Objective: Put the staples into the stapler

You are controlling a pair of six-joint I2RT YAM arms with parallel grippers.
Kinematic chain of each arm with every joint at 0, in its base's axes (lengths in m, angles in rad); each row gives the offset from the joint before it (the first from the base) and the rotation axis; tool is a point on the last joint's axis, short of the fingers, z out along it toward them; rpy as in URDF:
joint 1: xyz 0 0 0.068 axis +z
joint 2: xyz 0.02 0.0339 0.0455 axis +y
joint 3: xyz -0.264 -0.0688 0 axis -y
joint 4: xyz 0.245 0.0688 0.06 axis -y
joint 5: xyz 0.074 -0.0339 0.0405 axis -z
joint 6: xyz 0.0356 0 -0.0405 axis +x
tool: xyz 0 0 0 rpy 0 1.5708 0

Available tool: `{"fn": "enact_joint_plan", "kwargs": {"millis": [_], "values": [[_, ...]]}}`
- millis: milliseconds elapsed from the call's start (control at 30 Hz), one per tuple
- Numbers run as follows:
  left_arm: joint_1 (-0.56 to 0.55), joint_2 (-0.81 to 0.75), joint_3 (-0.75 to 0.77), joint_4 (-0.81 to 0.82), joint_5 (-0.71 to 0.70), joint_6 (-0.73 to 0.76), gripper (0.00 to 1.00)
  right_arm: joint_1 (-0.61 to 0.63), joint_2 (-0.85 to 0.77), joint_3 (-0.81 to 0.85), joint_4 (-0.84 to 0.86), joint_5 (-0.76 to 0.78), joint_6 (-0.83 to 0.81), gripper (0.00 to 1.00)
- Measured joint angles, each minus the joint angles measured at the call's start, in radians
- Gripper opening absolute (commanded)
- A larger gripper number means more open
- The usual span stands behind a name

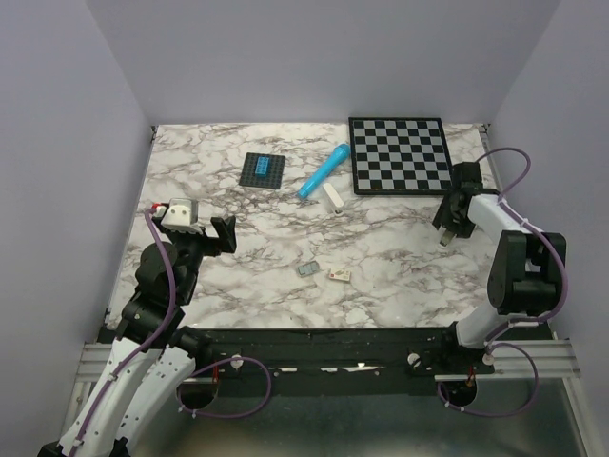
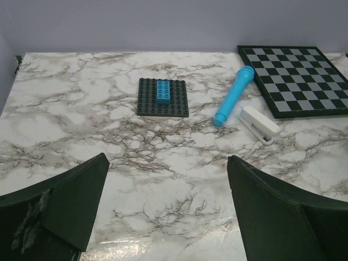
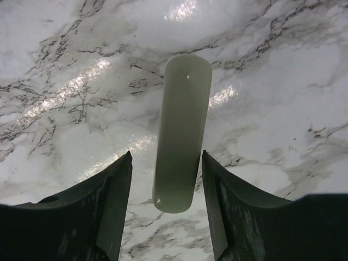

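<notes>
The cream-white stapler lies beside the blue cylinder near the table's middle back; it also shows in the left wrist view as the stapler, metal rail visible. The staples, a tiny grey block, rest toward the front centre. My left gripper hovers at the left, wide open, and nothing sits between the jaws of the left gripper. My right gripper is at the far right, below the chessboard. In its wrist view the right gripper straddles a pale cream round-ended bar, with a gap on each side.
A blue cylinder lies diagonally by the stapler. A dark baseplate carrying a blue brick sits at back left. The chessboard lies at back right. A small cream piece rests next to the staples.
</notes>
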Motion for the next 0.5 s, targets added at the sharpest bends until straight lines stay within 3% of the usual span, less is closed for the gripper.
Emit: {"fn": "enact_joint_plan", "kwargs": {"millis": [133, 167, 267, 500], "values": [[0.0, 0.0, 0.0, 0.0, 0.001, 0.0, 0.99, -0.005, 0.003, -0.016, 0.003, 0.001, 0.0, 0.41], [0.0, 0.0, 0.0, 0.0, 0.002, 0.0, 0.99, -0.005, 0.003, -0.016, 0.004, 0.0, 0.003, 0.31], [0.0, 0.0, 0.0, 0.0, 0.005, 0.0, 0.99, -0.006, 0.003, -0.016, 0.012, -0.013, -0.004, 0.21], [0.008, 0.006, -0.001, 0.003, 0.037, 0.005, 0.99, 0.012, -0.026, -0.028, 0.03, -0.143, -0.044, 0.17]]}}
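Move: The right fingers already straddle the grey-green bar: its middle lies about 1 cm ahead of them and 1 cm below. From that hand the white stapler stands roughly 28 cm to the left and 10 cm farther out; the chessboard's middle is some 24 cm ahead and 11 cm left. From the idle left hand, the bar is about 54 cm right, 11 cm ahead and 25 cm below. Settle the right gripper barely lower over the near half of the grey-green bar and close until both fingertips pinch its sides. Then, keeping that grip, carry the bar left about 3 cm, towards the stapler's side of the table, turning the wrist some 5 to 10 degrees counter-clockwise and letting the hand's left side rise slightly. ##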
